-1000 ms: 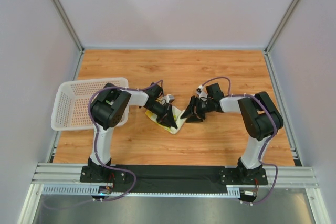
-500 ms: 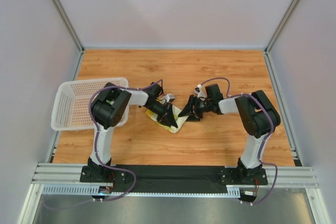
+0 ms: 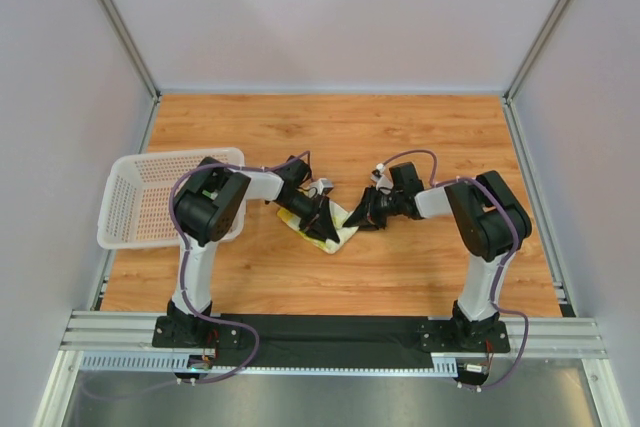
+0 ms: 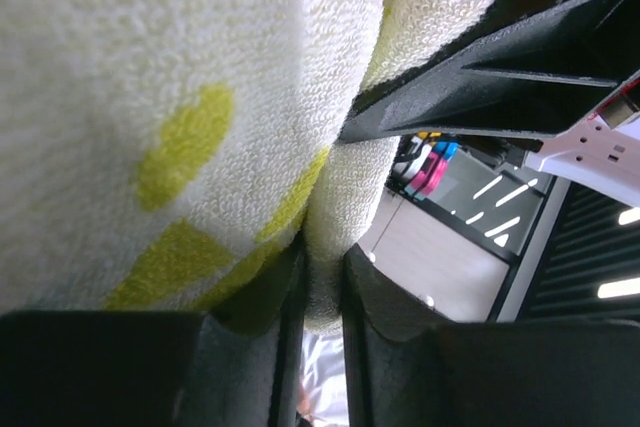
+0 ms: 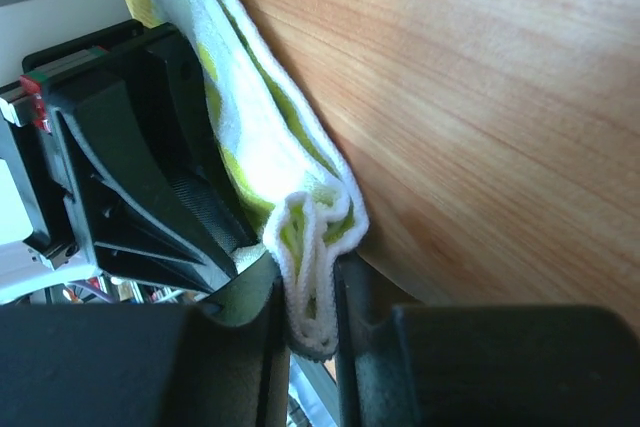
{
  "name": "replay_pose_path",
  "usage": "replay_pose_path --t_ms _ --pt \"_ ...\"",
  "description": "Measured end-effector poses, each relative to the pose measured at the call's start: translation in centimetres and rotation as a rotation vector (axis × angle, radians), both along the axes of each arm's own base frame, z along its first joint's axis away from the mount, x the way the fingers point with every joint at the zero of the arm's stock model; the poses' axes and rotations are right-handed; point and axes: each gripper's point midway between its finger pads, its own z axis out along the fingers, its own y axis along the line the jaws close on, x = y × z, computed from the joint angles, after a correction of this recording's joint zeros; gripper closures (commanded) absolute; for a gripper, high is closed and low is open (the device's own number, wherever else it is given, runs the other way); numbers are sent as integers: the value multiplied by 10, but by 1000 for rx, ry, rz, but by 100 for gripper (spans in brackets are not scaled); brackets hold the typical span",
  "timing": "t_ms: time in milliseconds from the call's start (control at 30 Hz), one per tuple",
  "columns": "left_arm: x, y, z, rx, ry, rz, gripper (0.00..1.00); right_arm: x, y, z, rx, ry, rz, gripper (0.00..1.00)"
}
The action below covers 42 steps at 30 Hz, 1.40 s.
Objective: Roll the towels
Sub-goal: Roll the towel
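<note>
One of the towels, lime-yellow and white, lies bunched on the wooden table between both arms. My left gripper comes at it from the left and is shut on a fold of the cloth. From the right, my right gripper is shut on a bunched white-edged corner, close above the wood. The towel fills most of the left wrist view, with one of the right gripper's black fingers pressed beside it. In the right wrist view the towel runs upward past the left gripper's body.
A white mesh basket stands at the table's left edge, close behind the left arm's elbow. The two grippers are nearly touching over the towel. Grey walls with metal frame posts close in the table's back and sides.
My right gripper has slid a little left onto the towel and closed on its corner. The left gripper stays clamped on the cloth in about the same place.
</note>
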Motion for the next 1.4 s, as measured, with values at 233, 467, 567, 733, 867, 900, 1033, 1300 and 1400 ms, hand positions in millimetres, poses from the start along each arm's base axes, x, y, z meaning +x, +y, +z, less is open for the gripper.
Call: replay_pose_path --t_ms 233,467,567,733,867,900,1033,1300,1400 --pt "4 9 -5 140 -24 -11 52 5 -3 0 -79 28 6 98" --pt "5 26 -5 296 -111 -46 50 5 -9 -1 -207 72 15 98" --pt "7 34 0 379 -222 -80 49 5 -11 0 -281 82 24 99" --pt "11 29 22 469 -514 -174 47 -1 -14 0 -372 110 44 99" --pt "4 13 47 458 -742 -251 46 -4 -13 0 -432 134 67 99" --pt "2 7 53 447 -793 -270 46 -5 -13 0 -442 142 72 99" --pt "-4 -9 62 424 -948 -321 46 -7 -12 1 -482 169 94 99" --pt "-10 -15 42 453 -1079 -384 44 -13 -14 1 -515 207 121 99" --pt "-8 -14 33 466 -1102 -394 44 -15 -15 1 -519 217 124 99"
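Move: The towel's rolled white end lies about 3 cm to the right of the left hand, 1 cm farther out and 2 cm lower; the left fingers still pinch its near part. The flat part stretches away behind it, its middle some 6 cm left of the left hand, 2 cm ahead. The basket is about 35 cm left and 9 cm ahead. From the right hand, pinching the far end, the roll's middle lies roughly 3 cm back and 2 cm left. The towel's rolled end is released by the left fingers, which open wide as that hand backs off about 3.5 cm left, swings up some 6 cm and back to the right, then sinks about 3 cm over the roll's near end, its wrist turning until the open fingers point steeply down. The right hand keeps its pinch on the far end, tipping about 30 degrees steeper while easing a little right and back. ##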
